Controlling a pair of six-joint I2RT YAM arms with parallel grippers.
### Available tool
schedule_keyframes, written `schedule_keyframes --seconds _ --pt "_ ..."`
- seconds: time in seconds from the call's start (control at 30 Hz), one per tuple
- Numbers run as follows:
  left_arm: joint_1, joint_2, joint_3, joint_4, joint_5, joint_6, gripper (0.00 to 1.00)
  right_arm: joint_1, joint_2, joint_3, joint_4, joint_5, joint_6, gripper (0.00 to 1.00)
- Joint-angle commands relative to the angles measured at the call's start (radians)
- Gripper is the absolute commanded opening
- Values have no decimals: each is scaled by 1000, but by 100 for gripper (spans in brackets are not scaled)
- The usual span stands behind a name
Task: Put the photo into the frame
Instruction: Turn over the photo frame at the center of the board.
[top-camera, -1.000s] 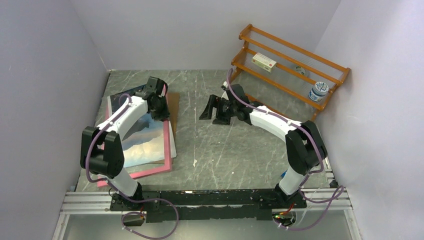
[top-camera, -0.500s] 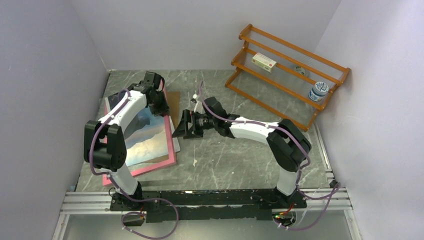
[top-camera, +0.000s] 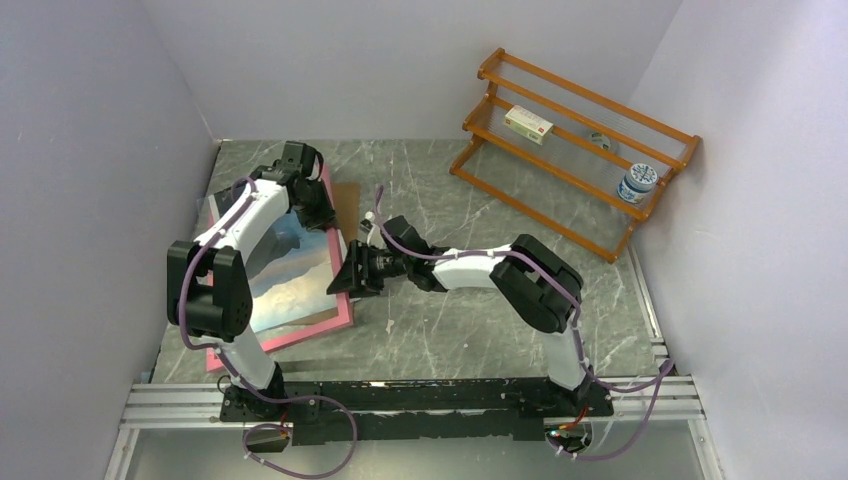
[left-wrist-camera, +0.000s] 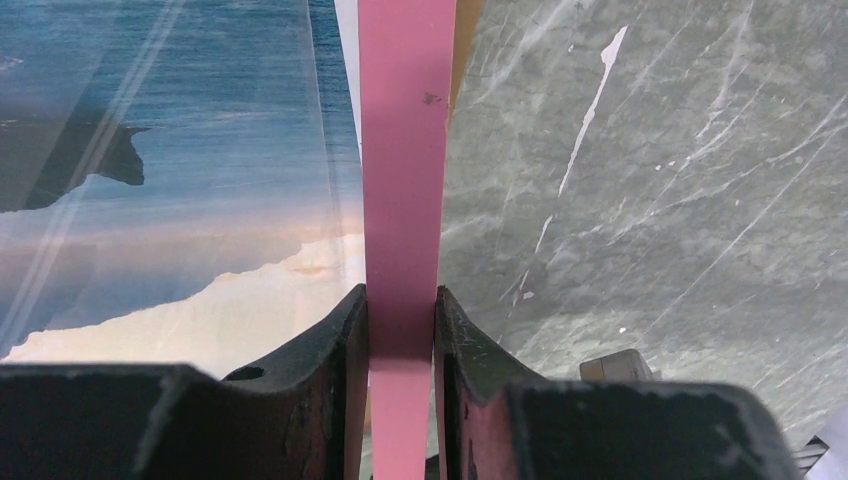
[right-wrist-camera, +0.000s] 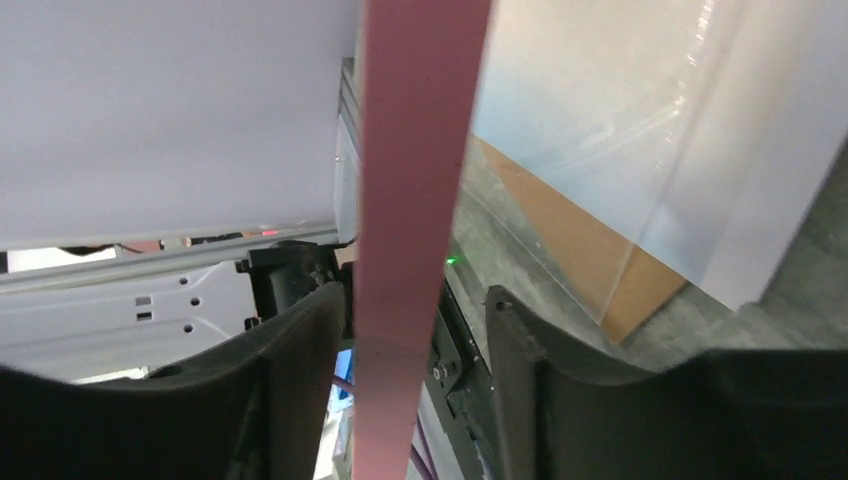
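Observation:
The pink frame (top-camera: 340, 300) lies at the left of the table with its right side raised. My left gripper (top-camera: 313, 207) is shut on the right rail near its far corner; in the left wrist view both fingers press the pink rail (left-wrist-camera: 405, 150) at the gripper (left-wrist-camera: 401, 300). The photo (top-camera: 290, 270) of sea and clouds shows inside the frame's opening, and left of the rail under a glossy sheet (left-wrist-camera: 200, 150). My right gripper (top-camera: 355, 272) stands open astride the same rail (right-wrist-camera: 415, 150) lower down. There the gripper (right-wrist-camera: 415, 300) shows a gap between the rail and its right finger.
A brown backing board (top-camera: 346, 198) pokes out behind the frame's far right corner and also shows under a pale clear sheet (right-wrist-camera: 560, 220). An orange wooden rack (top-camera: 580, 130) stands at the back right, holding a small box (top-camera: 528, 123) and a jar (top-camera: 637, 183).
My right arm has swung left across the table until its jaws straddle the frame's right rail, and the jaws have narrowed. The left gripper has kept its hold on the frame.

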Motion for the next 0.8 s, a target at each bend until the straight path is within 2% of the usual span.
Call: schedule_keyframes --seconds 0.0,0.13,0.27,0.3,0.4,0.5,0.63,0.67,0.77 --pt "15 -35 29 31 48 -10 9 2 -1 42 182 13 71 48" --pt "22 -38 34 31 60 -7 14 2 18 32 241 13 111 24" --pt "29 -49 52 29 58 1 36 2 18 32 244 26 96 5" --pt "31 -51 59 24 52 6 45 2 17 34 249 28 89 1" --pt "37 -60 91 1 26 19 61 2 17 42 283 27 62 0" --pt "45 -76 124 -23 5 30 73 1 25 65 317 15 17 0" --pt "52 -106 170 -54 -13 45 82 1 20 84 383 7 -24 0" --pt "54 -114 179 -59 -13 50 87 1 16 86 395 6 -29 0" --pt "57 -135 210 -76 2 62 92 -2 -9 67 445 24 -21 0"
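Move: The photo frame's raised right bar is already between the right hand's open fingers, about 1 cm to its left; its near corner is some 7 cm back. The photo's middle lies about 14 cm left, 3 cm ahead, roughly 9 cm lower. The left hand still grips the same bar farther out; the brown board's bare edge is about 4 cm ahead and 4 cm right of it, some 10 cm below. Right hand pinches the bar, rising about 3 cm; left then opens, lets go and rises some 7 cm. ##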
